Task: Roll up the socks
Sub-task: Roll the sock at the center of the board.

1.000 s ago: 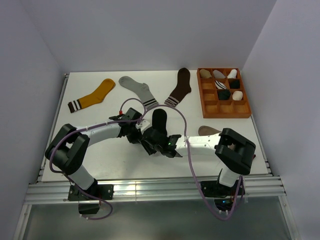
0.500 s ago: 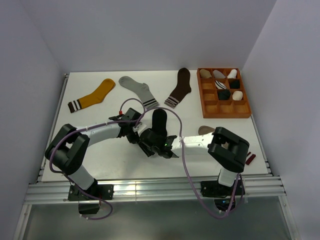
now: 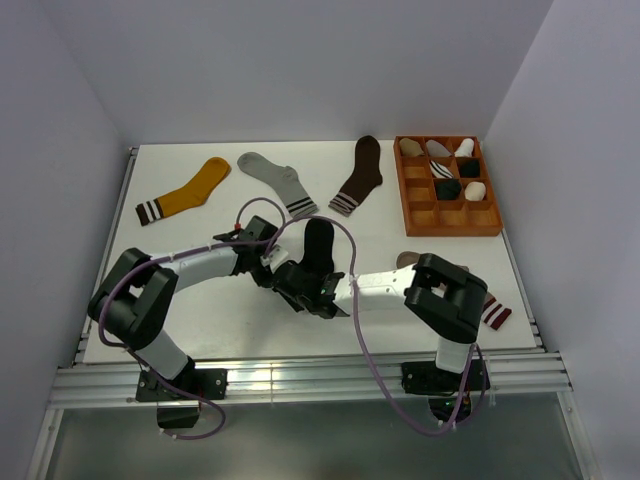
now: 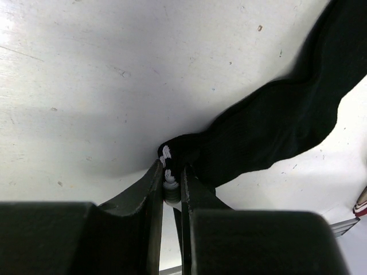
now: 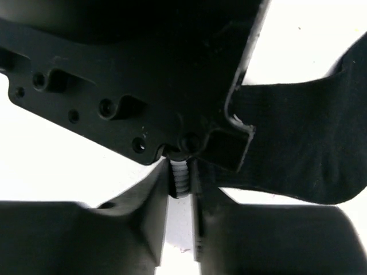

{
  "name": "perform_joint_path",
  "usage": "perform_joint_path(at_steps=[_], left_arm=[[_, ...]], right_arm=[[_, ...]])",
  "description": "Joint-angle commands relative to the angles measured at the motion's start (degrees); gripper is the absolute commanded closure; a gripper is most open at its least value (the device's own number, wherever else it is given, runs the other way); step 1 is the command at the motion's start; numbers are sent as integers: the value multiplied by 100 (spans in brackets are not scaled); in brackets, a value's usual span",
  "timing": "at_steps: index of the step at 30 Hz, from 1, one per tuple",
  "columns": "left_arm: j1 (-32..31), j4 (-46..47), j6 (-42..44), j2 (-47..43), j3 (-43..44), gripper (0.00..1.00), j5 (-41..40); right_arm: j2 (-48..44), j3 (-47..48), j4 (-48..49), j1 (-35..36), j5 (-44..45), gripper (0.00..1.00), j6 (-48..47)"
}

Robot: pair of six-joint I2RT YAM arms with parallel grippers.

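Observation:
A black sock (image 3: pixel 318 243) with white cuff stripes lies mid-table, its cuff end bunched between both grippers. In the left wrist view my left gripper (image 4: pixel 172 182) is shut on the striped cuff (image 4: pixel 167 156), and the sock's leg (image 4: pixel 275 126) runs off to the upper right. In the right wrist view my right gripper (image 5: pixel 182 179) pinches the same white-ribbed cuff from the opposite side, right under the left gripper's body (image 5: pixel 114 69). From above the two grippers (image 3: pixel 278 268) (image 3: pixel 300 288) meet tip to tip. A taupe sock (image 3: pixel 404 260) is mostly hidden by the right arm; its maroon-and-white cuff (image 3: pixel 494 314) shows.
Along the back lie a mustard-yellow sock (image 3: pixel 186 192), a light grey sock (image 3: pixel 276 181) and a dark brown sock (image 3: pixel 360 176). A wooden compartment tray (image 3: pixel 452 230) with several rolled socks stands at the back right. Purple cables loop over both arms.
My right gripper's jaws have narrowed onto the cuff. The right arm's elbow has swung left, uncovering the taupe sock's cuff. The left gripper has held its grip.

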Motion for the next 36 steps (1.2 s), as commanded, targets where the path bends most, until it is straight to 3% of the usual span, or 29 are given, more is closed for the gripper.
perform_joint_path(at_steps=[1, 2, 3, 7, 8, 15, 22, 26, 33, 36], left_arm=[[-213, -249, 38, 70, -225, 100, -94], [-213, -241, 3, 35, -234, 99, -111], [-213, -232, -23, 0, -260, 99, -111], [-204, -144, -137, -342, -383, 89, -216], [-204, -153, -146, -395, -392, 82, -251], [-143, -258, -261, -852, -471, 56, -620], [-28, -83, -550, -1414, -708, 38, -936], [42, 23, -586, -1705, -840, 28, -1113], [33, 594, -656, -2223, -1341, 30, -920], [-19, 673, -682, -2198, -1429, 31, -841]], right_arm=[[519, 143, -292, 38, 100, 79, -3], [571, 125, -361, 29, 152, 93, 49], [589, 116, -397, 20, 126, 99, 67], [353, -121, -380, -103, -592, 100, 120], [282, -165, -362, -251, -795, 100, 146], [-35, -429, -266, -1059, -2982, 100, 138], [202, -288, -266, -1657, -4302, 100, 322], [465, -279, 6, -2115, -5679, 100, 647], [1141, -498, 1253, -2783, -7395, 100, 1998], [1344, -587, 1668, -2924, -7520, 100, 2317]])
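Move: The black sock's striped cuff is right at both hands, its middle about 2 cm back and 1 cm right of the left hand, which still pinches its far corner, and roughly 2 cm ahead and 1 cm left of the right hand. From the left hand, the sock's toe lies some 12 cm ahead and 9 cm right. The grey sock is about 25 cm straight ahead of the left hand, the brown sock some 26 cm ahead and 21 cm right. The right fingers shut fully on the cuff's hem, already between them, and keep that pinch almost in place while the wrist swings through about 65 degrees, the fingers going from steeply down to pointing mostly left. Meanwhile the left hand opens wide, lets go of the cuff and backs off some 5 cm, up and to the left. ##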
